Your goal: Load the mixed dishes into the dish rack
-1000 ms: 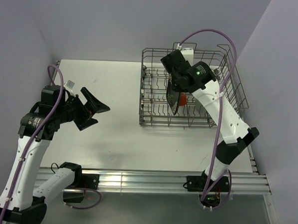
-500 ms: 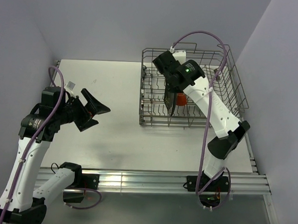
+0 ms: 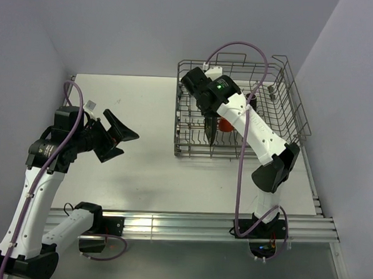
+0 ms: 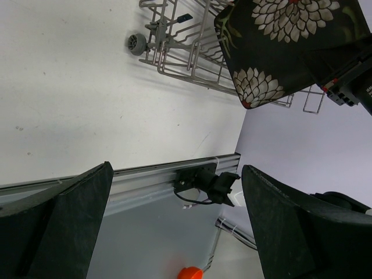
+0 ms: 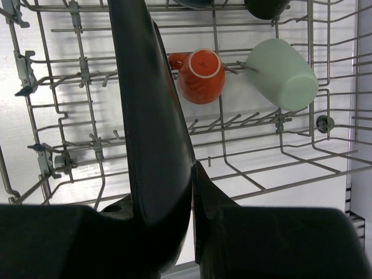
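The dark square plate [image 5: 152,116] with pale flower pattern [image 4: 285,40] hangs on edge above the tines of the grey wire dish rack [image 3: 287,129], over its front left part. My right gripper [image 3: 207,109] is shut on the plate's rim; one fingertip [image 5: 200,180] presses its right face. Inside the rack lie the small orange cup [image 5: 197,75] and the pale green cup [image 5: 285,72], and a dark rounded dish [image 5: 264,7] shows at the far edge. My left gripper [image 3: 115,134] hovers open over the table's left side, with nothing between its fingers [image 4: 64,221].
The rack [image 4: 186,49] fills the table's right rear, its raised wire handles [image 3: 281,63] near the right wall. The white table [image 3: 141,162] ends at an aluminium rail [image 3: 188,224] by the arm bases. Purple-grey walls close in on the left, back and right.
My right arm has moved slightly left over the rack, lowering the plate toward the front left rows. The left arm has barely moved.
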`<action>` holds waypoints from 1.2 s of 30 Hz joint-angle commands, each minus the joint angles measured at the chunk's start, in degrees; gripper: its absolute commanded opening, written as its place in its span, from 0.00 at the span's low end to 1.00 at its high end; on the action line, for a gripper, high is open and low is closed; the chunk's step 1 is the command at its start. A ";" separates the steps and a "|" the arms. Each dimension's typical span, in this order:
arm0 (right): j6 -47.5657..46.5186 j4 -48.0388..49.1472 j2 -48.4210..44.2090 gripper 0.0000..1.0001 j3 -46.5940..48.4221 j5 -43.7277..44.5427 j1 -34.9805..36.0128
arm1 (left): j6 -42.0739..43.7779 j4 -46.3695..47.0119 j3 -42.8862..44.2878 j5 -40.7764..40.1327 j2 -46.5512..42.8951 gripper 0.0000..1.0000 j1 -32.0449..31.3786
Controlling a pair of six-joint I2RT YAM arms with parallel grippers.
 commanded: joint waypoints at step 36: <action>6.20 1.43 5.71 0.25 -9.00 7.94 5.88 | 4.86 0.78 -0.33 2.27 1.00 0.99 -0.05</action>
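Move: Just ahead of and below the right hand, which already pinches the upright plate, lies its place in the dish rack: about 3 cm forward, 3 cm left and 17 cm down. The red cup lies some 7 cm ahead and 5 cm to the right; the green cup is level with it, 11 cm farther right. The blue bowl stands roughly 19 cm ahead of the hand and 5 cm right. From the left hand that rack place is about 16 cm ahead and 25 cm right. Lowering the plate among the wires at the rack's left part, the right hand sinks about 4.5 cm, at first also slanting some 2.5 cm forward and 2.5 cm left, away from the red cup, then going almost straight down until it stops. Its left side dips about 10 degrees and the fingertips tip up a little. The pinch is kept, with the gripper's effort falling right at the end. ##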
